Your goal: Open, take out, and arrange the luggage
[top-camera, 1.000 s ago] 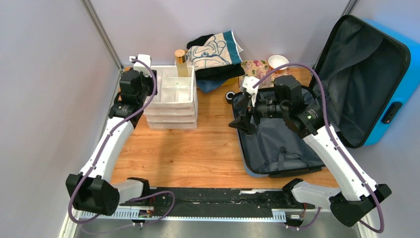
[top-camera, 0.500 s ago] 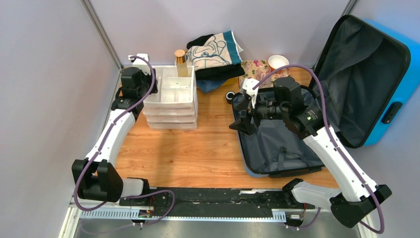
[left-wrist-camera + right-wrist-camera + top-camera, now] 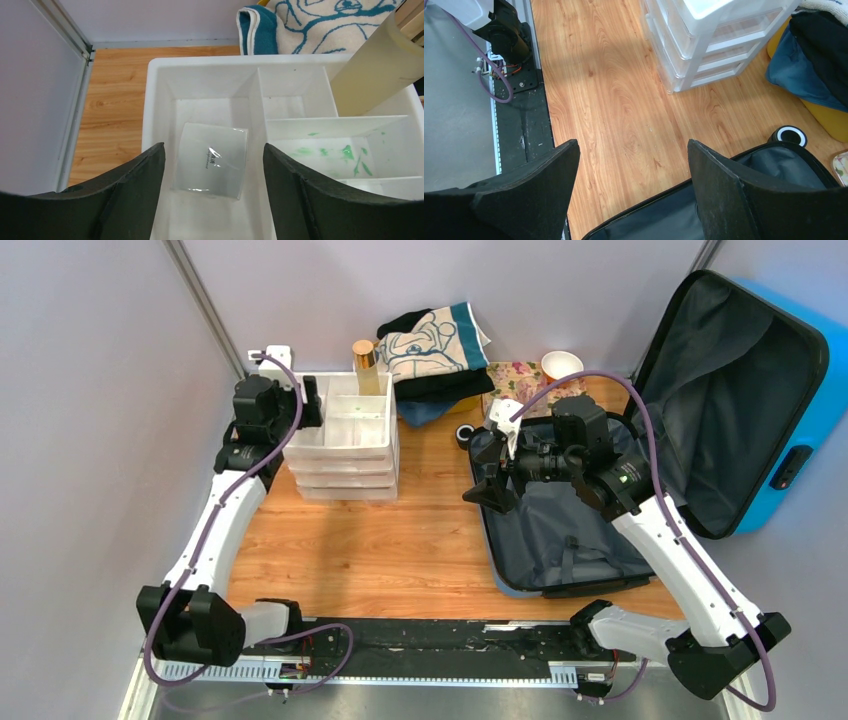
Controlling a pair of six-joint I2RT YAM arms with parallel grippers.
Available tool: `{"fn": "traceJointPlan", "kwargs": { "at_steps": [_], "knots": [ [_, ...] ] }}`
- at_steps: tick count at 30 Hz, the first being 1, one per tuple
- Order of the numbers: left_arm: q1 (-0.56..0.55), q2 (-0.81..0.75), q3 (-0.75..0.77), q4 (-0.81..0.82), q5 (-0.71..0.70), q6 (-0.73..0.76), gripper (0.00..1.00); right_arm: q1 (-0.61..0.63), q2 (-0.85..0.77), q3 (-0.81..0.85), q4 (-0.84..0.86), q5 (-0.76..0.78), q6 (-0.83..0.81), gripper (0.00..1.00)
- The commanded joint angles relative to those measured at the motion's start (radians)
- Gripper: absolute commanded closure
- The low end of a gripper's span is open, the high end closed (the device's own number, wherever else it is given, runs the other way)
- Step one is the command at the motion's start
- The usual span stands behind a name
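Note:
The luggage stands open at the right, its blue shell point(image 3: 815, 410) propped up behind and its grey-lined base point(image 3: 560, 535) flat on the table. My right gripper point(image 3: 488, 478) hovers open over the base's left rim, and the wrist view shows only lining point(image 3: 664, 220) and wood between its jaws point(image 3: 634, 190). Over the left compartment of the white organiser tray point(image 3: 200, 75) hangs my left gripper point(image 3: 312, 405), also open. A clear plastic packet point(image 3: 212, 160) lies loose on that compartment's floor, just beyond and between the open jaws point(image 3: 212, 192).
The tray tops a white drawer unit point(image 3: 345, 470). A gold-capped bottle point(image 3: 366, 365) stands in its back corner. Folded towels point(image 3: 435, 345), a floral box point(image 3: 515, 375), a white cup point(image 3: 562, 364) and a small black ring point(image 3: 465, 433) sit behind. A yellow tub point(image 3: 824, 117) lies under the clothes.
My left gripper's jaws have spread wider over the tray and its wrist has shifted slightly left. The right arm has stayed put.

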Motion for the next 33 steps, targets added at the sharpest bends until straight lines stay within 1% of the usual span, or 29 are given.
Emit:
{"fn": "traceJointPlan", "kwargs": {
  "at_steps": [1, 4, 5, 7, 8, 11, 14, 16, 19, 24, 28, 33],
  "knots": [
    [0.008, -0.045, 0.042, -0.02, 0.016, -0.003, 0.25, -0.002, -0.015, 0.016, 0.019, -0.021, 0.004, 0.17],
    [0.008, -0.09, 0.035, -0.063, 0.029, -0.011, 0.53, -0.002, -0.018, 0.015, 0.017, -0.018, 0.004, 0.17],
    [0.008, -0.102, 0.032, -0.08, 0.029, -0.014, 0.69, -0.002, -0.019, 0.013, 0.019, -0.018, 0.002, 0.16],
    [0.008, -0.131, 0.024, -0.139, 0.029, -0.021, 0.78, -0.002, -0.021, 0.009, 0.016, -0.02, 0.002, 0.16],
    [0.008, -0.14, 0.018, -0.159, 0.029, -0.027, 0.86, -0.004, -0.021, 0.009, 0.016, -0.021, 0.002, 0.16],
    [0.008, -0.164, -0.002, -0.227, 0.012, -0.046, 0.96, -0.002, -0.018, 0.007, 0.016, -0.023, 0.002, 0.16],
    [0.008, -0.157, -0.017, -0.242, 0.004, -0.058, 0.96, -0.002, -0.013, 0.012, 0.014, -0.024, 0.001, 0.16],
    [0.008, -0.138, -0.01, -0.247, 0.024, -0.063, 0.96, -0.004, -0.005, 0.018, 0.016, -0.021, 0.001, 0.16],
    [0.008, -0.11, -0.008, -0.226, 0.029, -0.072, 0.95, -0.002, -0.004, 0.018, 0.011, -0.013, -0.002, 0.16],
    [0.008, -0.036, -0.01, -0.157, 0.026, -0.067, 0.97, -0.002, -0.004, 0.004, -0.001, 0.002, -0.005, 0.16],
    [0.008, 0.013, -0.008, -0.085, 0.029, -0.072, 0.97, -0.005, -0.001, -0.013, -0.022, 0.048, -0.007, 0.16],
    [0.008, 0.086, 0.038, -0.026, 0.029, -0.064, 0.96, -0.042, 0.019, -0.031, -0.062, 0.105, 0.008, 0.16]
  ]
}}
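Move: The small white box lies slightly askew in the left compartment of the drawer unit's top tray, about 5 cm below the open left hand and 1 cm ahead, with no sideways offset. The gold-capped bottle stands some 6 cm ahead and 12 cm to the right, at about hand height; the green-stained compartment is about 3 cm ahead, 11 cm right and 6 cm down. From the right hand, the white box is roughly 34 cm left, 13 cm ahead and 8 cm lower. Backwards first, by about 5 cm and slightly up, the left hand draws away from the released white box while its fingers close fully. Then it turns down into the tray, its fingers tipping some 10 degrees steeper, and swings forward about 4 cm as it sinks, bringing the shut fingertips up against the box's near edge to push it forward. ##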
